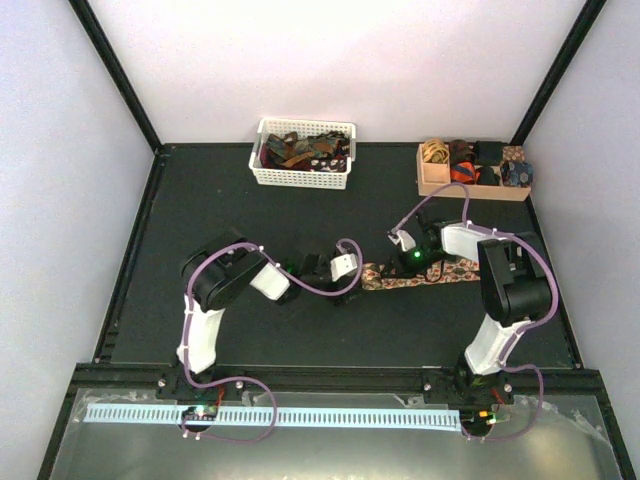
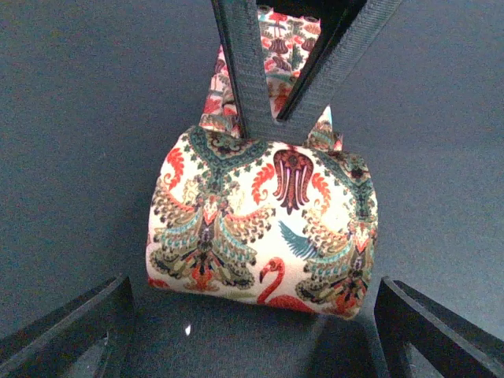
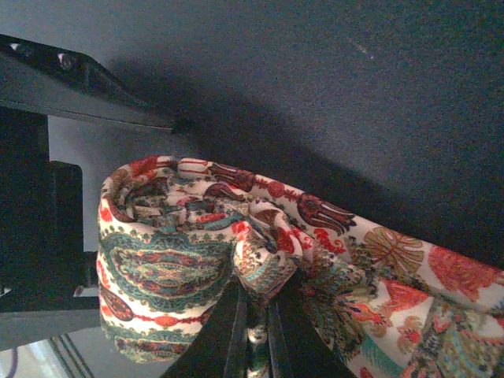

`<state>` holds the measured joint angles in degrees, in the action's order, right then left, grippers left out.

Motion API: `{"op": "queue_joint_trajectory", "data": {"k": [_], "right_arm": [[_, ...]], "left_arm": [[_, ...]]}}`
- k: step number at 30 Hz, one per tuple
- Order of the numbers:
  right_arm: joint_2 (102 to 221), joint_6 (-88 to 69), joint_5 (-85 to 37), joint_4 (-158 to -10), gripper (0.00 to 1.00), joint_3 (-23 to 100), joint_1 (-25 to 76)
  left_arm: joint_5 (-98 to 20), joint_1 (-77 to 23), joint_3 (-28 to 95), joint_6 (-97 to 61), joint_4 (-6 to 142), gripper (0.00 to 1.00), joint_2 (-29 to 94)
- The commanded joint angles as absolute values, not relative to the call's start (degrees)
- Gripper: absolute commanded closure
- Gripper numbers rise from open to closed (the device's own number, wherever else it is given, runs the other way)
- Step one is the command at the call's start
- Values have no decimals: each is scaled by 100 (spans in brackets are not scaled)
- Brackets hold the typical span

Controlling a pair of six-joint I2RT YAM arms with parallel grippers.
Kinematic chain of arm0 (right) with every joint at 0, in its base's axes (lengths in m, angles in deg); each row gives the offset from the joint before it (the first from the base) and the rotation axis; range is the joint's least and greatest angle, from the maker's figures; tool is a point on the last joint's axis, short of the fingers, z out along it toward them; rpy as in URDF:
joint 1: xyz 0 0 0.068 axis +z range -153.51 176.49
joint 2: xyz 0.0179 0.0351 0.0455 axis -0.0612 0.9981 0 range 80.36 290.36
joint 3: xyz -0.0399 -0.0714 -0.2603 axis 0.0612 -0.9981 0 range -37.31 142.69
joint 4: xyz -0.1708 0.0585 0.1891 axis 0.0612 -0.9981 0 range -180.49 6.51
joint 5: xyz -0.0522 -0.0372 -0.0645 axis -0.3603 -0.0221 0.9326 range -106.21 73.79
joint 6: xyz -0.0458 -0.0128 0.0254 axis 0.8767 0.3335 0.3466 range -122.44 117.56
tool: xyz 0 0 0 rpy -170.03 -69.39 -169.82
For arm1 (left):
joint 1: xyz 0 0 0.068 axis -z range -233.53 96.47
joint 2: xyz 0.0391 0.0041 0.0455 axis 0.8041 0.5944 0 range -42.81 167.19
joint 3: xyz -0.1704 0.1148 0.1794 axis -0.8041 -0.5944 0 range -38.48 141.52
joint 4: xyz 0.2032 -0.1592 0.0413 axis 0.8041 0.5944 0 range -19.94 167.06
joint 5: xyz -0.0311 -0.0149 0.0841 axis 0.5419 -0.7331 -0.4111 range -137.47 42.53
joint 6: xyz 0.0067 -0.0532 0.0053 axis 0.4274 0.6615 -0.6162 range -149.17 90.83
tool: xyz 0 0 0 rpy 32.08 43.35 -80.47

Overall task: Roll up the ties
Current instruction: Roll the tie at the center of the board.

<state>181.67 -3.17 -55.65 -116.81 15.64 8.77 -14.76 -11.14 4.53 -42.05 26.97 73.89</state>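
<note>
A floral tie [image 1: 425, 272] in red, green and beige lies on the dark table, its left end rolled up. In the left wrist view the rolled end [image 2: 264, 228] sits between the wide-apart fingers of my left gripper [image 2: 252, 307], which is open and does not touch the roll. My right gripper [image 3: 256, 303] is shut, pinching bunched fabric of the tie [image 3: 236, 236] just behind the roll; its dark fingers [image 2: 248, 79] cross above the roll in the left wrist view. From above, the left gripper [image 1: 350, 287] and right gripper [image 1: 393, 266] meet at the tie's left end.
A white slatted basket [image 1: 303, 178] holding several loose ties stands at the back centre. A tan wooden compartment box [image 1: 470, 188] with rolled ties stands at the back right. Black frame posts edge the table.
</note>
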Motion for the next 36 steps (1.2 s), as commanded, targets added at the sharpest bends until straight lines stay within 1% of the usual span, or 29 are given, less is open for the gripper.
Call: {"op": "queue_joint_trajectory", "data": {"k": [1,5,6,8,11,15,17,18,20,21,23,29,32,34,36], "right_arm": [[18170,-283,-4487,-11810,99,1534,1006],[18440,-330,-4606,-11746,99,1538,1066],[18544,-333,-4644,-11723,99,1536,1072],[18674,-374,-4825,-11689,99,1595,1081],[18758,-496,-5027,-11474,99,1600,1094],[18905,-783,-5458,-11147,99,1635,1200],[18943,-912,-5685,-10978,98,1685,1290],[18951,-991,-5782,-10907,95,1693,1315],[18924,-1011,-5939,-10923,86,1733,1319],[18879,-953,-5918,-11016,83,1762,1319],[18753,-649,-5874,-11268,79,1837,1277],[18266,-80,-5948,-11956,63,2023,940],[18056,-303,-6378,-11835,54,1842,941],[17977,-635,-6769,-11591,50,1733,1021],[17951,-925,-6892,-11346,50,1681,1176]], "left_arm": [[-1236,-1029,479,-3801,1641,12,7833],[-1336,-943,543,-3583,606,12,8310],[-1371,-929,638,-3569,595,13,8407],[-1408,-920,802,-3604,768,20,8546],[-1428,-923,724,-3786,826,27,8489],[-1502,-952,420,-4124,1408,47,7994],[-1476,-1026,258,-4359,2017,53,7665],[-1518,-1058,239,-4438,2433,56,7485],[-1823,-1079,289,-4711,3283,59,7226],[-1898,-1104,250,-4794,3458,59,7153],[-1927,-1133,177,-4990,3732,60,7049],[-2128,-1132,470,-5180,4807,60,6989],[-2216,-1133,515,-5347,4986,60,6982],[-2259,-1134,598,-5360,5143,60,7015],[-2250,-1126,640,-5340,5203,60,7058]]}}
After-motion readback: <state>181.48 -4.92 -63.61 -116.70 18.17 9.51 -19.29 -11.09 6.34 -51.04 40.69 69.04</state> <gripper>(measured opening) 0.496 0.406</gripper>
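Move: The roll of tie lies just off the left hand's spread fingertips, about 4 cm to its right, neither ahead nor back and roughly at its height. From the right hand, shut on the tie just behind the roll, the roll is some 4 cm to the left, level fore and aft. The flat tail's middle lies about 7 cm right and 1 cm ahead of the right hand, on the table 2 cm lower. The white basket stands some 28 cm ahead and 11 cm left of the left hand. Rightward about 3 cm, the left hand slides its open fingers over the roll, shuts them on its two ends while drawing back left some 4 cm, and dips its fingertips. The right hand, still pinching the tie behind the roll, follows left about 4 cm, fingertips tipping up, then opens, lets go, backs right slightly and rises 3 cm. ##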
